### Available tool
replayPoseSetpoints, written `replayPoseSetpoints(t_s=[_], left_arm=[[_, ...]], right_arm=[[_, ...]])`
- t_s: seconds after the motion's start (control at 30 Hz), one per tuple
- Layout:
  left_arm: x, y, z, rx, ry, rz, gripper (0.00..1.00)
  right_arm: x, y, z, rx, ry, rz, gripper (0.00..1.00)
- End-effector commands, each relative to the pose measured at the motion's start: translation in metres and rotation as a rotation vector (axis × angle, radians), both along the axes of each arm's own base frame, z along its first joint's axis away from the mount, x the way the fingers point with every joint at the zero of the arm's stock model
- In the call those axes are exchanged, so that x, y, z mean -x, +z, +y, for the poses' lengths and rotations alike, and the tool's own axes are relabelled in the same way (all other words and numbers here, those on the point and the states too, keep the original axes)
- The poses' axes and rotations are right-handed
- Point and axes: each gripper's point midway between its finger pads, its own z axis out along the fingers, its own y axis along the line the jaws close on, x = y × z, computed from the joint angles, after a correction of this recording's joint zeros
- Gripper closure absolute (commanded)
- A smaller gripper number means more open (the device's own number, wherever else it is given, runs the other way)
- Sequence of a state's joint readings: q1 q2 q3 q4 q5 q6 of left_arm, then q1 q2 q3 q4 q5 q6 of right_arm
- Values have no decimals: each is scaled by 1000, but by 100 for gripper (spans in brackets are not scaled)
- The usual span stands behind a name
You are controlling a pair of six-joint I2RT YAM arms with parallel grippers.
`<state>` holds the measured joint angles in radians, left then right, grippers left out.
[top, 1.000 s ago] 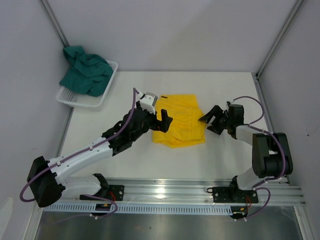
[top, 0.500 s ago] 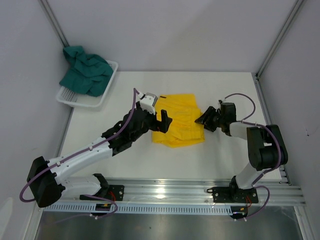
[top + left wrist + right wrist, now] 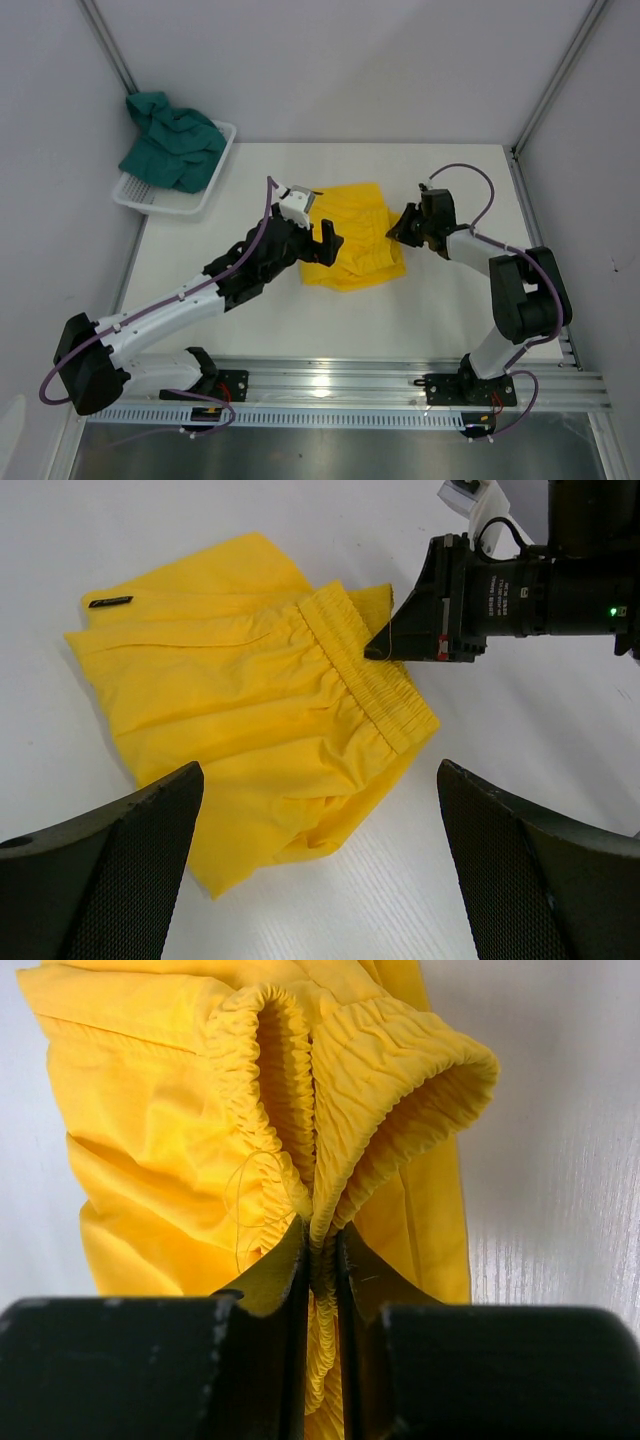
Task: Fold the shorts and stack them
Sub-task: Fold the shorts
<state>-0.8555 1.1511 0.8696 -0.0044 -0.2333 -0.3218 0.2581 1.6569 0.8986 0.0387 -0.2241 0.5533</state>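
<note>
The yellow shorts (image 3: 352, 243) lie crumpled mid-table, elastic waistband toward the right. My right gripper (image 3: 398, 228) is shut on that waistband: in the right wrist view its jaws (image 3: 320, 1235) pinch the bunched elastic of the yellow shorts (image 3: 170, 1120). In the left wrist view the right gripper (image 3: 385, 648) bites the waistband edge of the yellow shorts (image 3: 240, 700). My left gripper (image 3: 322, 232) hovers over the shorts' left part, open wide (image 3: 320, 772), holding nothing. The teal-green shorts (image 3: 175, 140) sit heaped in the basket.
A white mesh basket (image 3: 160, 203) stands at the table's far left corner against the left wall. Metal frame posts rise at the back corners. The arms' base rail runs along the near edge.
My right gripper moved left to the shorts' right edge and closed on the waistband, nudging the fabric slightly left. The left arm has stayed still.
</note>
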Motion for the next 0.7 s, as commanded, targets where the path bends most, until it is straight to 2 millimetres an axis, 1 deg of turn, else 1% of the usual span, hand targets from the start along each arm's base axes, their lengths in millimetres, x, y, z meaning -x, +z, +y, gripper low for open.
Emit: replayPoseSetpoints(t_s=[0.0,0.03,0.07,0.13,0.17,0.2,0.23,0.27,0.33,0.47,0.57,0.67], left_arm=[[-3,13,12,15,35,-16,1],[-3,12,16,12,42,-8,1],[-3,15,18,17,46,-8,1],[-4,18,23,26,55,-6,1],[-3,20,25,30,59,-8,1],[-3,21,27,33,64,-8,1],[-2,22,29,33,65,-8,1],[-2,22,30,30,67,-8,1],[-2,19,31,26,68,-4,1],[-2,16,29,25,62,4,1],[-2,18,27,28,54,3,1],[-3,15,28,20,55,6,1]], right_arm=[[-13,32,3,25,23,-90,98],[-14,35,5,20,37,-93,98],[-17,45,14,-10,71,-109,99],[-13,45,20,0,103,-88,99],[-19,51,20,25,96,-105,98],[-16,46,17,65,97,-81,96],[-16,43,16,92,92,-73,81],[-17,40,13,111,84,-63,68],[-18,34,9,133,80,-55,49],[-22,24,9,139,84,-42,39],[-26,21,12,136,96,-40,38],[-28,17,17,118,112,-36,39]])
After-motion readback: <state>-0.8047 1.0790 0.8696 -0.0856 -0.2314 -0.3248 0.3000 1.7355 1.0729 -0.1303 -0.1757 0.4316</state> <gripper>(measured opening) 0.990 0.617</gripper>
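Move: The right fingers hold a pinch of the yellow shorts' elastic waistband, right at the fingertips, a few centimetres above the table. The middle of the folded shorts lies about 10 cm to this hand's left and level with it fore and aft, some 4 cm lower; their near right corner is roughly 8 cm back and 2 cm to the right. From the raised left hand, the held waistband is about 11 cm ahead, 14 cm right and 18 cm down. Upward first, some 3.5 cm, the right hand carries the pinched waistband while drifting about 2 cm forward and left over the shorts. Its fingers open past halfway near the top and let the cloth go, then the hand sinks almost straight back down, fingers parted over the band. The empty left hand, still wide open, eases about 2.5 cm left. ##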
